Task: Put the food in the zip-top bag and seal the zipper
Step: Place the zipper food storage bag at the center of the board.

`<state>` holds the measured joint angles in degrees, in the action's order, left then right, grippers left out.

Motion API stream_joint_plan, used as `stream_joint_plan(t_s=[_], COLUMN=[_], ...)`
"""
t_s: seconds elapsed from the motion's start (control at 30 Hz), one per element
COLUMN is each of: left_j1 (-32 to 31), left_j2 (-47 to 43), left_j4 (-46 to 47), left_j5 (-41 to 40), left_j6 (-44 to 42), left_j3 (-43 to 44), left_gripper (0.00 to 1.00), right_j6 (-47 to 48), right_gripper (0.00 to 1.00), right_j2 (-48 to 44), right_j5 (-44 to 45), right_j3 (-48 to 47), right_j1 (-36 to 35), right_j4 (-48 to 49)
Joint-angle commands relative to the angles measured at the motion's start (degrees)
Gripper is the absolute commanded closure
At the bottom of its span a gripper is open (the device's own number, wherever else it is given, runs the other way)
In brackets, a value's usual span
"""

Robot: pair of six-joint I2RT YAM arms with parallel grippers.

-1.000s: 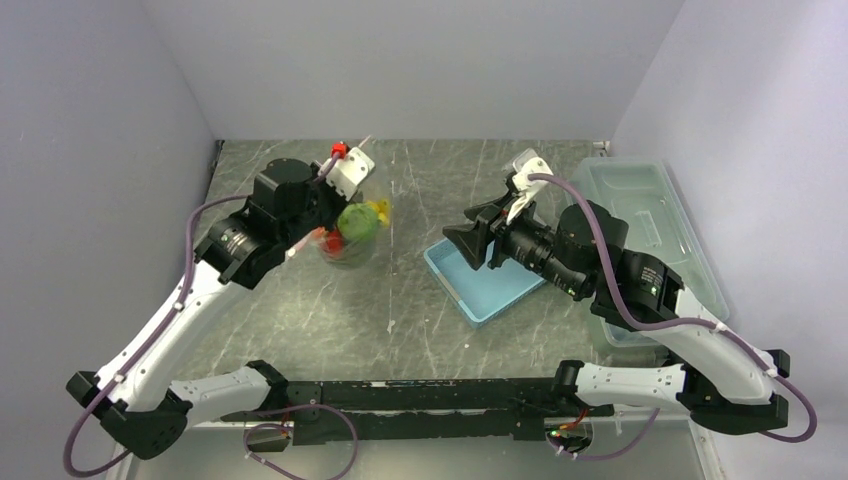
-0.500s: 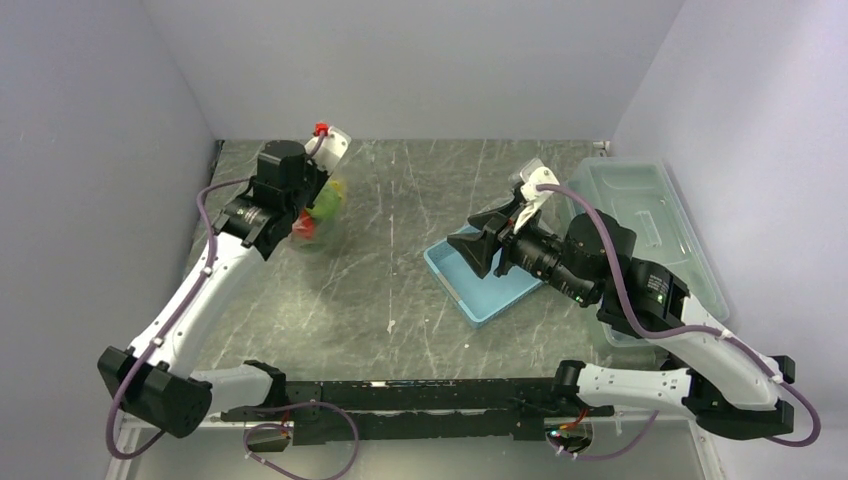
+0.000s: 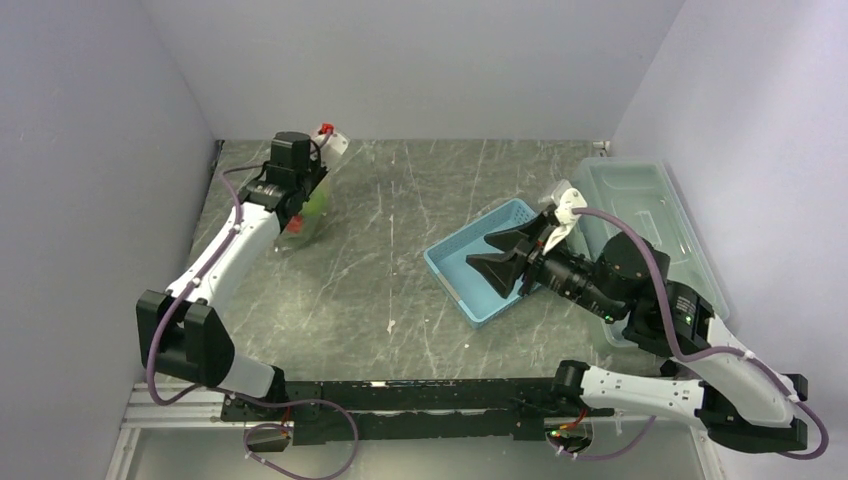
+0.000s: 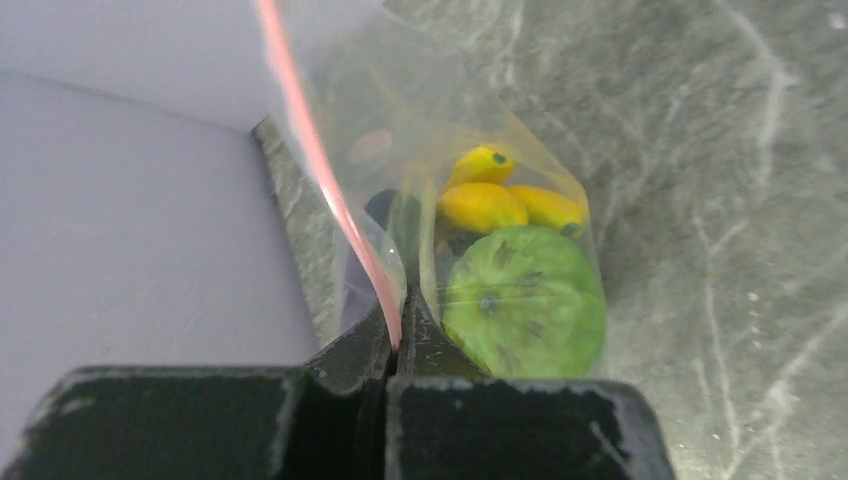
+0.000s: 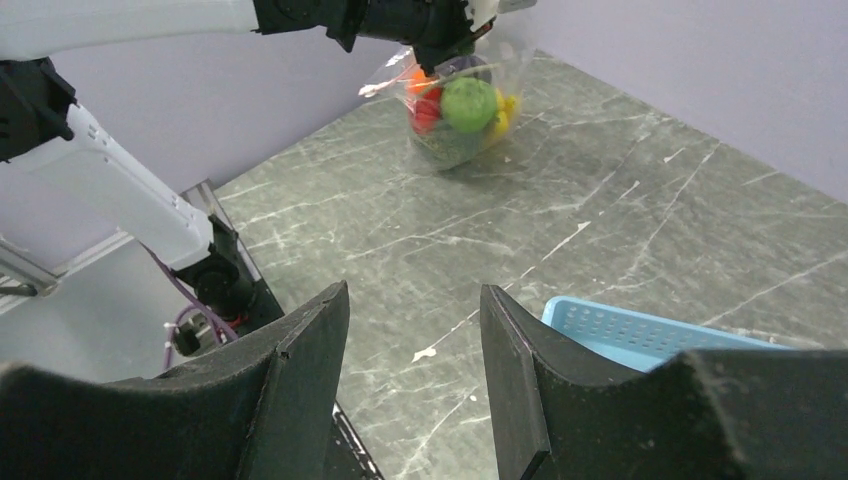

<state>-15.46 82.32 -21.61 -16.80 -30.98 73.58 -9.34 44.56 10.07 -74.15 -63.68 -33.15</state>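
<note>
The clear zip-top bag (image 4: 520,170) hangs at the table's far left, close to the left wall. Inside it lie three small yellow pieces of food, a round green vegetable (image 4: 525,300) and some red-orange pieces (image 5: 425,100). My left gripper (image 4: 398,335) is shut on the pink zipper (image 4: 320,170) at the bag's mouth, holding the zip-top bag (image 3: 303,215) from above. My right gripper (image 3: 482,253) stands open and empty over the blue basket, far from the bag. In the right wrist view the right gripper (image 5: 415,295) points across the table at the zip-top bag (image 5: 455,115).
A light-blue basket (image 3: 455,285) sits right of the table's middle. A large clear lidded box (image 3: 650,200) stands along the right wall. A small white scrap (image 3: 390,326) lies on the marble top. The left wall is close to the bag.
My left arm has swung the bag left and back toward the far-left corner. My right gripper has drawn back to the right and nearer, over the basket.
</note>
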Motion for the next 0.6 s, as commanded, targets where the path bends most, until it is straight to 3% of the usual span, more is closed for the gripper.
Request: stream_joint_plan(t_s=[0.0,0.27,0.57], left_j1=[-2.1,-14.7,-22.4], left_j2=[-1.7,-3.1,-10.6], left_j4=[4.1,2.4,-1.5], left_j5=[8.2,8.5,13.0], left_j6=[3.4,8.9,16.6], left_j3=[-0.7,-7.4,-14.8], left_gripper=[1.0,1.0,1.0], right_j6=[-1.8,-2.4,-2.8], right_gripper=[0.46,0.46,0.46], right_j2=[-3.1,-4.8,-4.5], right_j5=[-0.7,-1.0,-1.2], right_j3=[1.7,1.9,2.1], right_j1=[0.1,0.1,0.2], right_j4=[0.2,-1.9,-3.1])
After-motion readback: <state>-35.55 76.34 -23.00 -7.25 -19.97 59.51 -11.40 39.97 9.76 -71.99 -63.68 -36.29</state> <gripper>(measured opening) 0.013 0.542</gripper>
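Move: My left hand, shut on the zipper edge of the full food bag, is bound for the centre of the board, about 8 cm back, 23 cm to the right and some 22 cm below. The white fleck on the board lies roughly 16 cm nearer the bases than that centre, and the blue basket about 26 cm to the right of it. From my empty right hand the board's centre is some 22 cm ahead, 21 cm to the left and 40 cm down. I carry the hanging bag in my left hand about 14 cm to the right, towards the centre of the board, lowering it some 8 cm throughout and drawing it back about 10 cm, mostly in the second half. The hand swings some 20 degrees clockwise and tips a little further down, with the fingers still shut on the zipper edge. My empty right hand eases back and right by a couple of centimetres, fingers open. ##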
